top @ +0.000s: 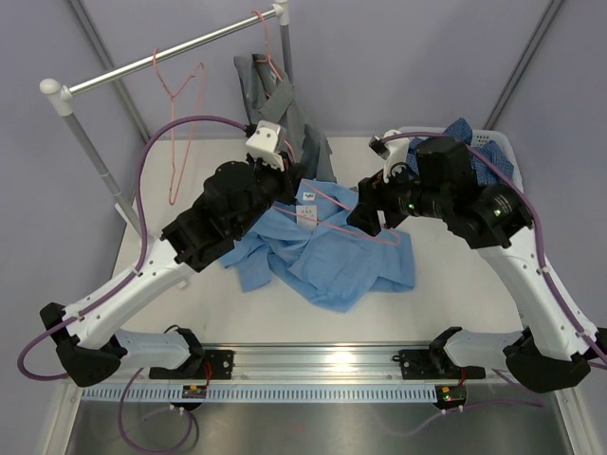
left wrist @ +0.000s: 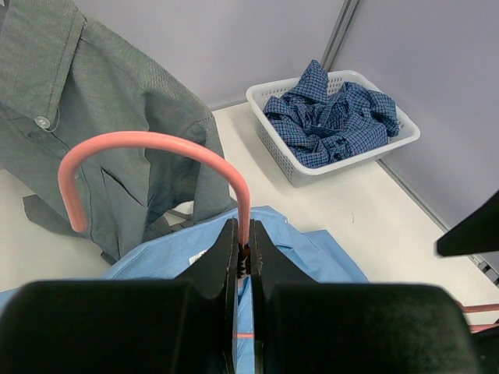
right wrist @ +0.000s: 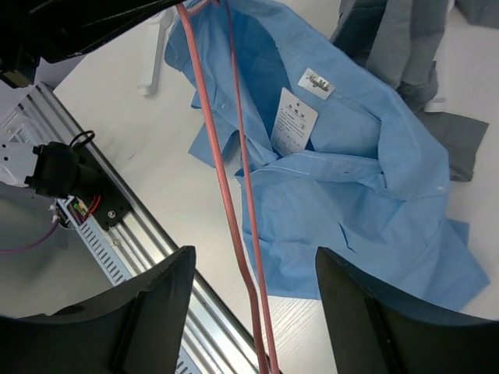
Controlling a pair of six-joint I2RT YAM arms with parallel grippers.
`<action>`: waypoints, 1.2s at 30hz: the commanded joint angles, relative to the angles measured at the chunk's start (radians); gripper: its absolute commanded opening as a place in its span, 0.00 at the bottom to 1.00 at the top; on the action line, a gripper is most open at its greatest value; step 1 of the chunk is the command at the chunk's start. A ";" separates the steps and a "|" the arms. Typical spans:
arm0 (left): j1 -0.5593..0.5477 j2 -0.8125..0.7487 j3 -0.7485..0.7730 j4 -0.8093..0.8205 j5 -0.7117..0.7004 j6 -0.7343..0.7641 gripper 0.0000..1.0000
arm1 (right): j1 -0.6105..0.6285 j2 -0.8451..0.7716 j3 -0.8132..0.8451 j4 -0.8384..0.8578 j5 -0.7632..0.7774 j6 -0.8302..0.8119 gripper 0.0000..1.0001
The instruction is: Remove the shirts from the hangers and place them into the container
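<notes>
A light blue shirt (top: 332, 256) lies crumpled on the table with its collar open (right wrist: 351, 195). A pink hanger (top: 356, 225) slants above it. My left gripper (left wrist: 243, 234) is shut on the hanger's hook (left wrist: 148, 142), seen from above at the left gripper (top: 283, 172). My right gripper (right wrist: 256, 259) stands open, and the hanger's two wires (right wrist: 234, 210) pass between its fingers (right wrist: 156, 304) untouched; from above the right gripper (top: 379, 220) is at the hanger's far end. A dark blue check shirt (left wrist: 327, 117) fills the white container (left wrist: 394, 148), also seen at the back right as the container (top: 500, 144).
A grey shirt (top: 275, 100) hangs on a pink hanger from the rack rail (top: 171, 52) at the back, its tail touching the table (left wrist: 101, 117). An empty pink hanger (top: 180, 118) hangs further left. An aluminium rail (top: 322, 360) runs along the near edge.
</notes>
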 commanded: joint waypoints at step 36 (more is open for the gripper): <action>0.066 -0.274 -0.171 -0.116 -0.204 -0.041 0.99 | 0.035 -0.247 0.004 -0.259 0.021 -0.133 0.00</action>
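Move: The pink hanger's lower stretch, near its far end, already runs between the right hand's open fingers, about 1 cm left and 2 cm below their midpoint; from the left hand, still pinching the hanger below its hook, that stretch lies roughly 7 cm back, 11 cm right and 5 cm lower. The light-blue shirt on the table is some 6 cm ahead, 7 cm left and 33 cm below the right hand. The grey shirt hangs about 22 cm ahead of the left hand, 5 cm left and 10 cm lower. The empty hanger changes hands: the right hand eases about 2 cm left and down and shuts its fingers on the two rods near the end, then the left fingers open wide and let go of the neck. The left hand backs off some 9 cm left, rising a little before sinking again, while the right carries the hanger about 6 cm back and 7 cm right, away from the light-blue shirt. ##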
